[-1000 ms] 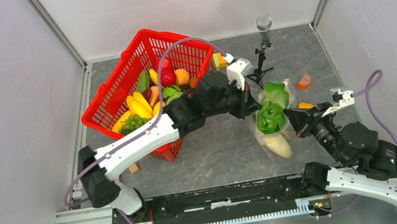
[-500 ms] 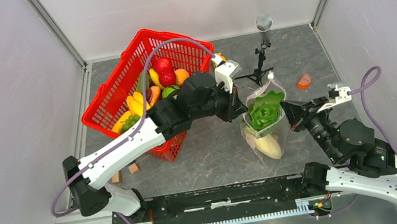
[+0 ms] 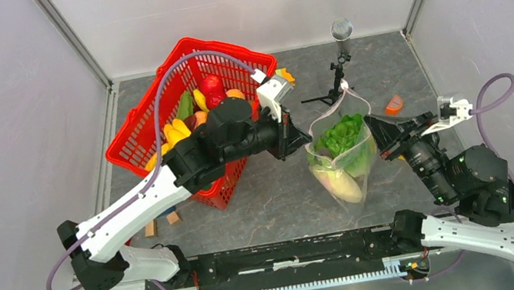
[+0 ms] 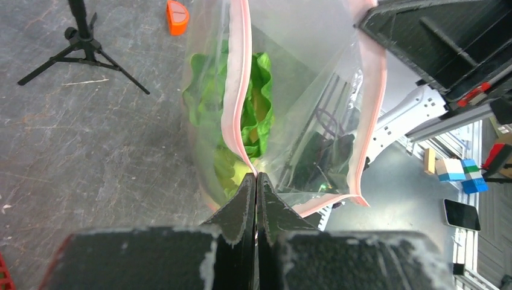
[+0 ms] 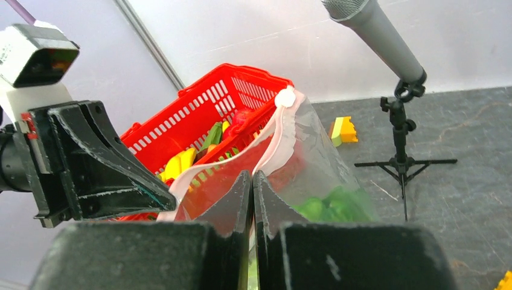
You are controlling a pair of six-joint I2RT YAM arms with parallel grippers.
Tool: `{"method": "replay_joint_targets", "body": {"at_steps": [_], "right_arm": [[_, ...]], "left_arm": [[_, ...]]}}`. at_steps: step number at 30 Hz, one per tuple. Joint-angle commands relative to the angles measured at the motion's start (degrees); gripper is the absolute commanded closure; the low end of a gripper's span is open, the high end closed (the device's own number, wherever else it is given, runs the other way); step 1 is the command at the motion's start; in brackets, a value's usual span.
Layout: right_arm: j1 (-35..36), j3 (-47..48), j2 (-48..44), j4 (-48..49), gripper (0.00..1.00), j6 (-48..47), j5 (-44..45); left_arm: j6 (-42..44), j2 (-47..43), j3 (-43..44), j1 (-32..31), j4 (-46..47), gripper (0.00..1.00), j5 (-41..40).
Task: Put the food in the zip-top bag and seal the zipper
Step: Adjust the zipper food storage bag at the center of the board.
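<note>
The clear zip-top bag [image 3: 351, 165] hangs between my two grippers, its mouth spread open. Inside it lie green lettuce [image 3: 343, 134] and a cream-white vegetable [image 3: 341, 183]. My left gripper [image 3: 305, 140] is shut on the bag's left mouth edge; in the left wrist view its tips [image 4: 256, 176] pinch the pink zipper [image 4: 239, 78] with the lettuce [image 4: 204, 96] below. My right gripper [image 3: 372, 127] is shut on the opposite edge; in the right wrist view its tips [image 5: 252, 174] clamp the zipper [image 5: 273, 134] below the white slider [image 5: 285, 98].
A red mesh basket [image 3: 144, 128] holding more food, with bananas [image 3: 176, 133] and red fruit [image 3: 210, 84], stands behind the left arm. A microphone on a tripod [image 3: 339, 62] is behind the bag. An orange piece [image 3: 393, 104], a yellow-green block [image 3: 284, 74] and wooden blocks [image 3: 171, 218] lie on the table.
The left gripper has pulled up and leftward and the right gripper has risen, both still gripping. The bag's mouth has spread wider and the bag hangs more upright.
</note>
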Motion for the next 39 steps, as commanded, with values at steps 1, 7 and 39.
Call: {"method": "replay_joint_targets", "body": {"at_steps": [1,7,39], "right_arm": [[0.3,5.0,5.4,2.6,0.94,-3.6,-2.4],[0.3,8.8,11.5,-3.4,0.93,-7.5,-4.6],[0.3,-8.2,15.3,7.2,0.93,1.4,-15.0]], "left_arm": [[0.4,-2.4,-3.6,0.6,2.0,0.98,-1.5],[-3.6,-5.0,-14.1,0.6,7.7,0.82,-1.9],[5.5,-13.3,-12.4,31.1,-5.1,0.0,-13.9]]}}
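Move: Both hands already pinch the open bag's rim. The zip-top bag's food-filled body hangs about 7 cm right of the left hand and 12 cm below; from the right hand it is about 7 cm left and 12 cm below, roughly level fore-and-aft with both. From the left hand the red basket's middle is some 28 cm left, 18 cm ahead; the microphone stand is 20 cm ahead, 13 cm right. Both stand about 20 cm lower. Left dips, releases the bag, swings left-forward over the basket; right, still pinching, lowers the bag leftward, 10 cm down. ##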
